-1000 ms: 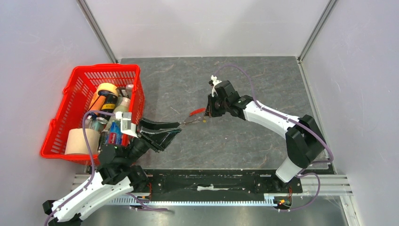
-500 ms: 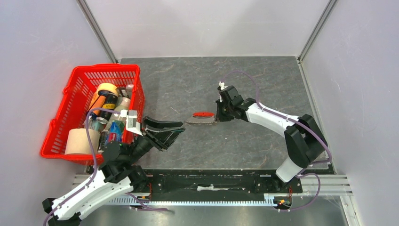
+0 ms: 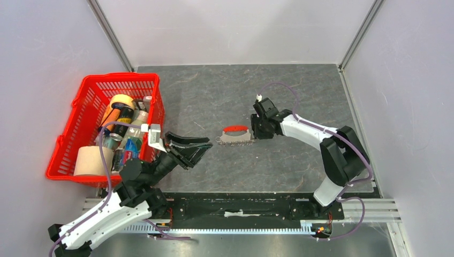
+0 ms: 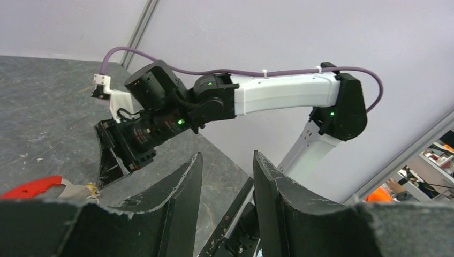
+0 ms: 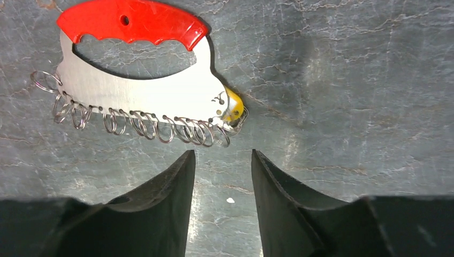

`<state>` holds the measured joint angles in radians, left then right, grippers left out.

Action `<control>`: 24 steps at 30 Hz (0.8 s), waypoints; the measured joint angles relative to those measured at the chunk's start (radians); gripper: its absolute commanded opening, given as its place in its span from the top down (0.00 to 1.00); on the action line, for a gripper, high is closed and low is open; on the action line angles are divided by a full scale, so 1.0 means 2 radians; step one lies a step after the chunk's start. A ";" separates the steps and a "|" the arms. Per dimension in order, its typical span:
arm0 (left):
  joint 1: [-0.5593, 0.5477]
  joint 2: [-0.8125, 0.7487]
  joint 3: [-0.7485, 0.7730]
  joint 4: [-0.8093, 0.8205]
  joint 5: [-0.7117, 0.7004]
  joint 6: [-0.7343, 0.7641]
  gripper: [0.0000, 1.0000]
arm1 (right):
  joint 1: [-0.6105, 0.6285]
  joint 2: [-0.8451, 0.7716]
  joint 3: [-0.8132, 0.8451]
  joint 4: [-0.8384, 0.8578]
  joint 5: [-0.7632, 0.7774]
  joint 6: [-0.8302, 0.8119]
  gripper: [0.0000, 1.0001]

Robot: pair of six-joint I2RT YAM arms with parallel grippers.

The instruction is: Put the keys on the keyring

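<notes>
The keyring (image 5: 128,21), a bright red curved loop on a flat silvery plate (image 5: 155,93), lies flat on the grey table; it also shows in the top view (image 3: 234,134). Small silvery wire rings (image 5: 139,123) line the plate's lower edge. A brass-yellow key (image 5: 234,105) sits at the plate's right corner. My right gripper (image 5: 222,152) is open and empty, its tips just short of the rings; in the top view it (image 3: 256,134) is at the keyring's right end. My left gripper (image 3: 206,145) is open and empty, left of the keyring and apart from it. Its wrist view (image 4: 227,155) shows the red loop (image 4: 32,187) at lower left.
A red plastic basket (image 3: 85,96) with cans, bottles and a paper roll stands at the left, close to the left arm. The right arm (image 4: 284,93) fills the middle of the left wrist view. Grey walls close the table at the back and sides.
The keyring has shifted right and now lies flat on the table, free of both grippers. My right gripper has moved right and down with it. My left gripper has drawn back a little.
</notes>
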<state>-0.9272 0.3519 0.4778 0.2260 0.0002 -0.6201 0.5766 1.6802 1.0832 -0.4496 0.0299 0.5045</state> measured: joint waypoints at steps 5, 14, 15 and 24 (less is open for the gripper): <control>0.000 0.001 0.007 -0.021 -0.010 0.006 0.53 | 0.001 -0.032 0.005 -0.019 0.012 -0.006 0.35; 0.000 0.009 0.030 -0.055 -0.026 0.017 0.45 | 0.001 -0.175 0.027 -0.031 0.019 -0.022 0.03; 0.000 0.010 0.031 -0.058 -0.026 0.018 0.43 | 0.001 -0.189 0.027 -0.031 0.020 -0.025 0.03; 0.000 0.033 0.070 -0.098 -0.029 0.032 0.24 | 0.001 -0.259 0.032 -0.049 0.040 -0.046 0.03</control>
<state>-0.9272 0.4187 0.6174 0.0296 -0.0582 -0.5568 0.5785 1.1614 1.1473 -0.5472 0.1093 0.4133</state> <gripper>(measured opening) 0.701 0.971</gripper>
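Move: The keyring, with its red handle, lies flat just beside the low right hand: its middle is about 3 cm ahead, 5 cm to the left and some 2 cm below. The yellow key at its right end is about 3 cm straight ahead of that hand, equally low. From the raised left hand, the keyring is roughly 18 cm ahead, 4 cm to the right and 31 cm below. Straight up, about 20 cm, the right hand pulls away from the keyring and the table, easing some 3 cm to its right late in the rise. On the way the wrist tips up some 30 degrees, so the fingers swing from pointing down towards forward, and they spread from half open to almost fully open. The left hand stays nearly in place, its empty fingers opening wider. ##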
